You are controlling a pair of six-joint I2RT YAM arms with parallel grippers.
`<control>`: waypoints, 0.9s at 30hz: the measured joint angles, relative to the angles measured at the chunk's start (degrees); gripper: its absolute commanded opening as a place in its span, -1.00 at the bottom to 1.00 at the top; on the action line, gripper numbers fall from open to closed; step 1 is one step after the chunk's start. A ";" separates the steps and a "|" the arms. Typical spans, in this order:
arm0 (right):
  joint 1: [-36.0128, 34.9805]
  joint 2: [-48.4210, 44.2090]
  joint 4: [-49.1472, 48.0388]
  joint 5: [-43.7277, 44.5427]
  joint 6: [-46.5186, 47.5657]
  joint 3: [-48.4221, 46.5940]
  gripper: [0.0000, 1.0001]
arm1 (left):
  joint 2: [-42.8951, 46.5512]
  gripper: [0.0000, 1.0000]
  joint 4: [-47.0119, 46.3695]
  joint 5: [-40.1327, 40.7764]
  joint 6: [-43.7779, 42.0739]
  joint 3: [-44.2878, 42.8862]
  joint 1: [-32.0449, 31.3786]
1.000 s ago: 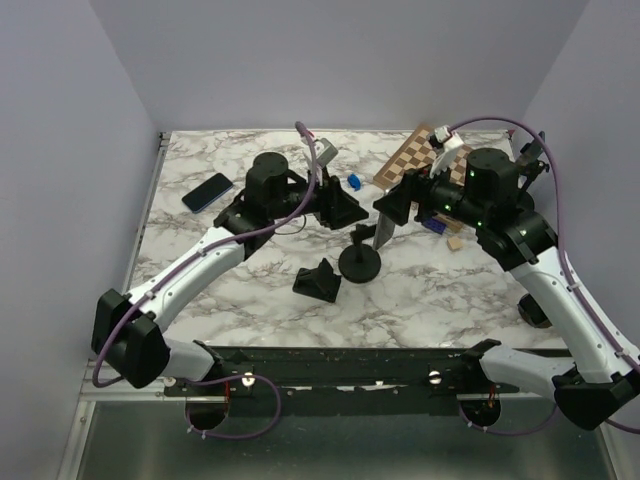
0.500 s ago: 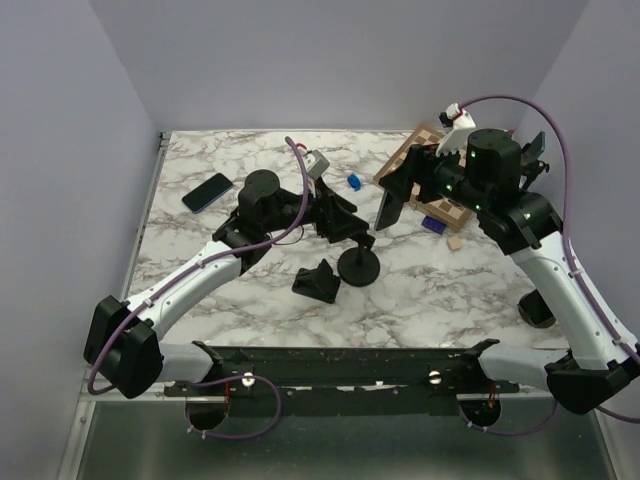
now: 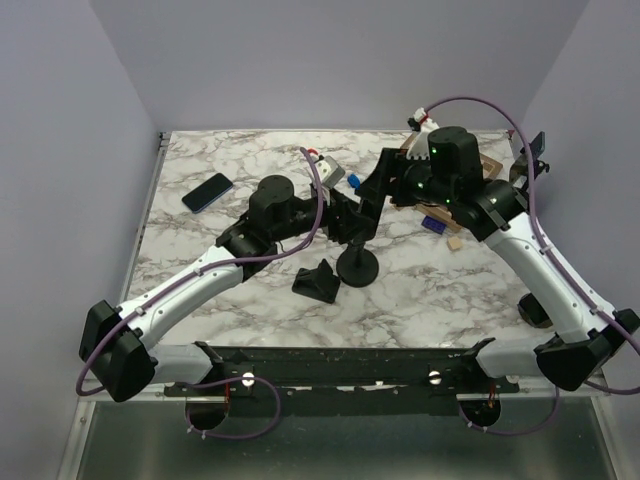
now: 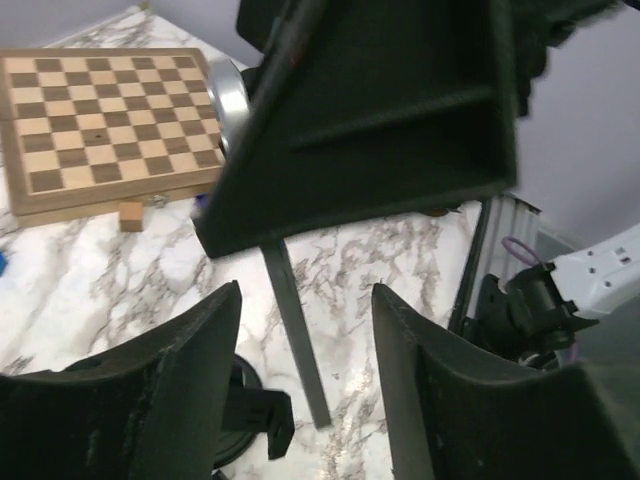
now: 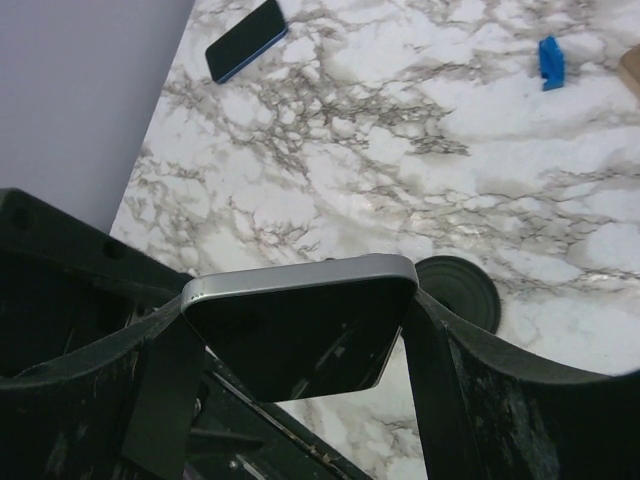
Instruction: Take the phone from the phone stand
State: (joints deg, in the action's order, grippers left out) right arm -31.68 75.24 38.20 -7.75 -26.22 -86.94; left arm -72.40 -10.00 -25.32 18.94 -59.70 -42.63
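The phone (image 5: 300,325), a dark slab with a silver edge, is clamped between my right gripper's (image 5: 300,400) fingers. It hangs in the air above the phone stand's round black base (image 5: 455,290). From above, the right gripper (image 3: 370,200) holds the phone (image 3: 366,212) just above and behind the stand (image 3: 358,265). My left gripper (image 3: 345,218) is close beside it, open and empty. In the left wrist view its fingers (image 4: 150,400) straddle a thin dark slab (image 4: 295,340), which looks like the phone edge-on, with the stand base (image 4: 240,425) at lower left.
A second phone (image 3: 207,192) lies at the table's far left. A black wedge stand (image 3: 318,282) sits left of the round base. A chessboard (image 4: 105,120), a small wooden cube (image 3: 455,243) and a blue piece (image 3: 354,181) lie at the back right.
My right gripper has carried the phone left. My left gripper has hardly moved.
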 measured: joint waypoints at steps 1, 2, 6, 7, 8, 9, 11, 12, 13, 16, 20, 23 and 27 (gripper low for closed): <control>-1.09 0.31 -0.04 0.00 -0.52 0.00 -0.99 | 0.00 0.10 0.83 1.01 -0.61 -0.31 -0.11; -2.10 0.61 -0.15 0.00 -0.96 0.00 -0.99 | 0.00 0.04 1.75 2.14 -1.09 -0.72 -0.15; -5.57 1.92 -0.81 0.46 -2.01 -0.20 -0.99 | 0.04 -0.23 3.43 5.62 -2.58 -1.07 -0.13; -6.43 2.38 -0.90 1.20 -2.25 -0.39 -0.99 | 0.09 -0.29 4.15 6.29 -2.91 -1.07 -0.13; -7.02 2.82 -0.85 2.05 -2.29 -0.81 -0.99 | 0.22 -0.36 5.09 7.06 -3.08 -1.07 -0.15; -7.39 3.17 -0.87 2.89 -2.34 -1.11 -0.99 | 0.39 -0.41 5.77 8.00 -3.17 -1.05 -0.15; -8.37 3.58 -1.25 4.76 -2.47 -1.57 -0.99 | 0.79 -0.57 6.78 9.53 -3.43 -1.05 -0.02; -8.90 3.74 -1.29 5.68 -2.49 -1.88 -0.99 | 1.03 -0.67 7.17 10.10 -3.48 -1.05 0.02; -9.35 3.74 -1.40 6.54 -2.49 -2.08 -0.99 | 1.29 -0.78 7.48 10.54 -3.72 -1.05 0.07; -10.71 3.85 -1.55 8.39 -2.64 -2.84 -0.74 | 2.19 -1.00 8.31 11.41 -5.25 -1.07 0.22; -11.76 4.07 -1.86 9.14 -2.80 -3.39 0.06 | 3.58 -1.00 9.29 12.13 -5.90 -1.05 0.26; -12.33 4.15 -2.58 9.16 -2.82 -3.43 0.98 | 5.09 -1.00 9.46 12.72 -6.58 -0.28 0.28; -13.05 3.21 -3.89 9.66 -3.72 -2.82 1.00 | 8.81 -1.00 8.41 13.07 -7.02 1.90 0.44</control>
State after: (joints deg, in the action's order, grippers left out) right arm -44.73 78.46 34.30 1.91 -29.93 -89.76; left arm -63.59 -1.58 -12.25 11.92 -57.80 -42.19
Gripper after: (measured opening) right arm 0.992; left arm 0.195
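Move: The phone, upright and still held by its long edges in the right gripper, has its middle about 3 cm ahead of the left hand, 5 cm to its right and 1 cm higher. The phone stand's round base lies some 2 cm ahead, 4 cm right and 28 cm below the left hand; the empty black stand is about 4 cm back, 8 cm left and 28 cm down. From the right hand the phone's middle is 1 cm back, level sideways, 3 cm below. Carry the phone left about 6 cm and slightly back with the right gripper, into the left one. Meanwhile ease the left gripper forward and left, turning counter-clockwise some 10 degrees, and pinch the phone across its thickness from the side. Keep that pinch, draw on left and a little back and up, and open the right fingers at the end. ##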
